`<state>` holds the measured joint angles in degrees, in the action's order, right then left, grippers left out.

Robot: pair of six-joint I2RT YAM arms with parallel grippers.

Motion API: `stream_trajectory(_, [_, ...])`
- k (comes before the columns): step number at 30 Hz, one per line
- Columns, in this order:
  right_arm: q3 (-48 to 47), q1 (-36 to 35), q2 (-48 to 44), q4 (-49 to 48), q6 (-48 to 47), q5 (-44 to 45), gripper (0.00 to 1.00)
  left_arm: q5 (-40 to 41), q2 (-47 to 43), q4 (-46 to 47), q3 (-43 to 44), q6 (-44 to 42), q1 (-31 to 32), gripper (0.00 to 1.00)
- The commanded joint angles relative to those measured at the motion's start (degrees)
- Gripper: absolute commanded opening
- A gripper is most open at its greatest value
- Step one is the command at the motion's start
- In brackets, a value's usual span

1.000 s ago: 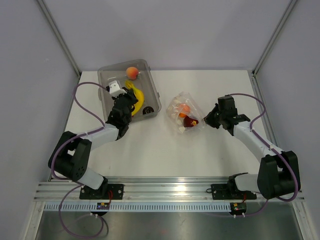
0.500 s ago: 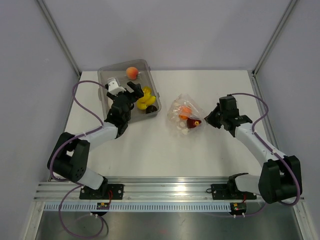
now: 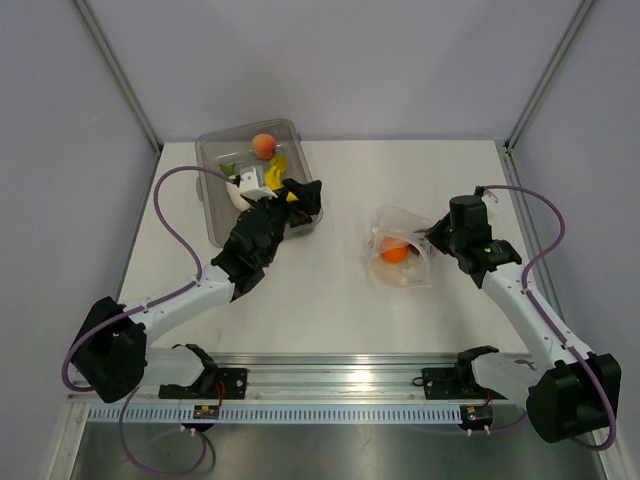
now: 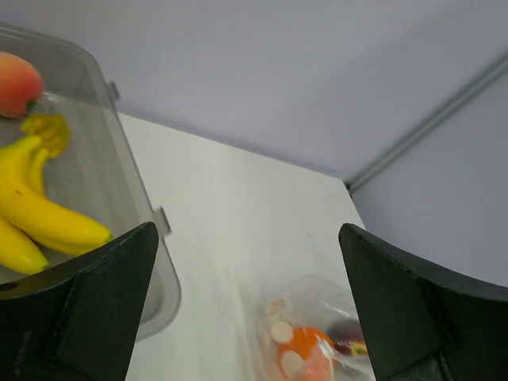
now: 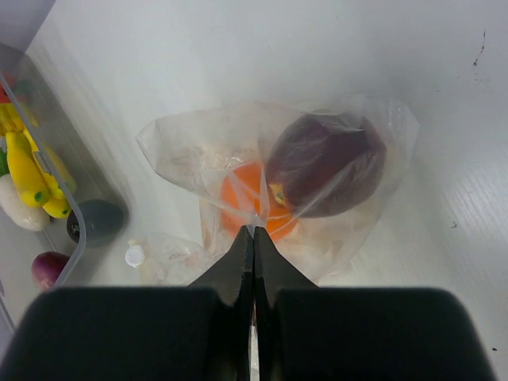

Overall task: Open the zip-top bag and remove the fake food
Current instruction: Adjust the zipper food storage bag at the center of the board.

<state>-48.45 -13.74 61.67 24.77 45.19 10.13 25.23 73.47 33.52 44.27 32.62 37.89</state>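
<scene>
The zip-top bag (image 3: 402, 250) lies right of centre, and my right gripper (image 3: 436, 236) is shut on its film. In the right wrist view the closed tips (image 5: 254, 231) pinch the bag (image 5: 190, 151) just before an orange (image 5: 242, 194) and a dark red apple (image 5: 325, 171) inside it. My left gripper (image 3: 297, 203) stands open and holds nothing at the tub's right edge. It faces the bag (image 4: 317, 317), whose orange (image 4: 305, 349) shows between the wide fingers (image 4: 87, 309). In the tub lie a banana bunch (image 4: 40, 210) and a peach (image 3: 263, 145).
The rigid clear-grey tub (image 3: 212, 205) stands at the back left; its rim (image 5: 75, 238) is close to the bag's left side. It also holds a white radish (image 5: 20, 213), a dark round piece (image 5: 99, 221) and a dark red piece (image 5: 49, 268). Walls enclose three sides.
My left gripper opened, left the banana bunch in the tub, and swung right toward the bag. My right gripper, still shut, dragged the bag right and nearer.
</scene>
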Motion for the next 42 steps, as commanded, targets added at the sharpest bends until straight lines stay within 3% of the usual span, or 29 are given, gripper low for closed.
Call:
stream_trajectory(1, [-1.56,-1.64,0.81,-0.96,-0.45,2.88,0.00,-2.02,-1.93,0.85,-2.08,0.07,3.94,0.99])
stream_trajectory(6, [-2.35,-3.66,2.14,-1.57,-1.68,2.00,0.00,-6.86,-1.75,-1.43,-3.40,0.78,7.28,0.99])
stream_trajectory(11, [-1.48,-3.93,1.79,-3.68,-2.56,-0.10,0.13,-6.86,-3.41,-3.37,-6.12,-0.01,11.59,0.99])
stream_trajectory(14, [-1.13,-3.84,2.14,-4.65,-3.27,-0.64,0.23,-11.77,-6.57,-4.77,-6.57,-2.37,11.77,0.99])
stream_trajectory(19, [-2.00,-3.75,3.72,-4.65,-5.19,-1.78,0.30,-16.09,-10.19,-9.87,-4.54,-7.30,11.77,0.99])
stream_trajectory(23, [-3.49,-3.84,3.81,-2.72,-7.74,-1.96,0.55,-18.46,-10.28,-10.66,-4.20,-10.55,11.77,0.99])
stream_trajectory(24, [-3.76,-3.84,3.20,-2.28,-8.10,-1.61,0.67,-18.47,-9.84,-11.54,-3.06,-11.52,11.77,0.99])
stream_trajectory(26, [-3.50,-3.75,2.23,-2.27,-8.89,-0.82,0.72,-20.21,-7.74,-12.94,-1.91,-14.06,11.77,0.99])
stream_trajectory(35, [-1.66,-4.10,-3.13,-5.52,-13.19,-4.23,0.80,-21.47,0.70,-19.72,4.77,-12.60,11.59,0.99])
stream_trajectory(42, [-2.35,-9.10,-5.95,-6.14,-19.51,-2.84,0.86,-24.88,-1.13,-18.23,2.23,-3.54,4.49,0.99])
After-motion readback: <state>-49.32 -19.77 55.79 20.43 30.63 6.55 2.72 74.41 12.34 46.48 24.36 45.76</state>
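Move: The zip-top bag, its near rim still pinched in the right fingers, has its middle about 5 cm ahead of the right hand, 5 cm to its left and 10 cm below. Inside, the orange fruit lies some 5 cm ahead, 6 cm left and 13 cm below that hand; the eggplant about 8 cm ahead, 2 cm left, equally low. From the left hand the bag is level ahead, about 21 cm right and 21 cm below; the box is 17 cm ahead, 12 cm left, 22 cm below. The bag's rim comes free as the right fingers, easing about 2 cm to the left, open wide; that hand then rises some 6 cm off it, fingers tipping up. The left hand, still wide open, leaves the box side, going back and right and dropping about 8 cm with a brief rise midway, towards the bag, turning some 30 degrees clockwise and rolling its left side up. ##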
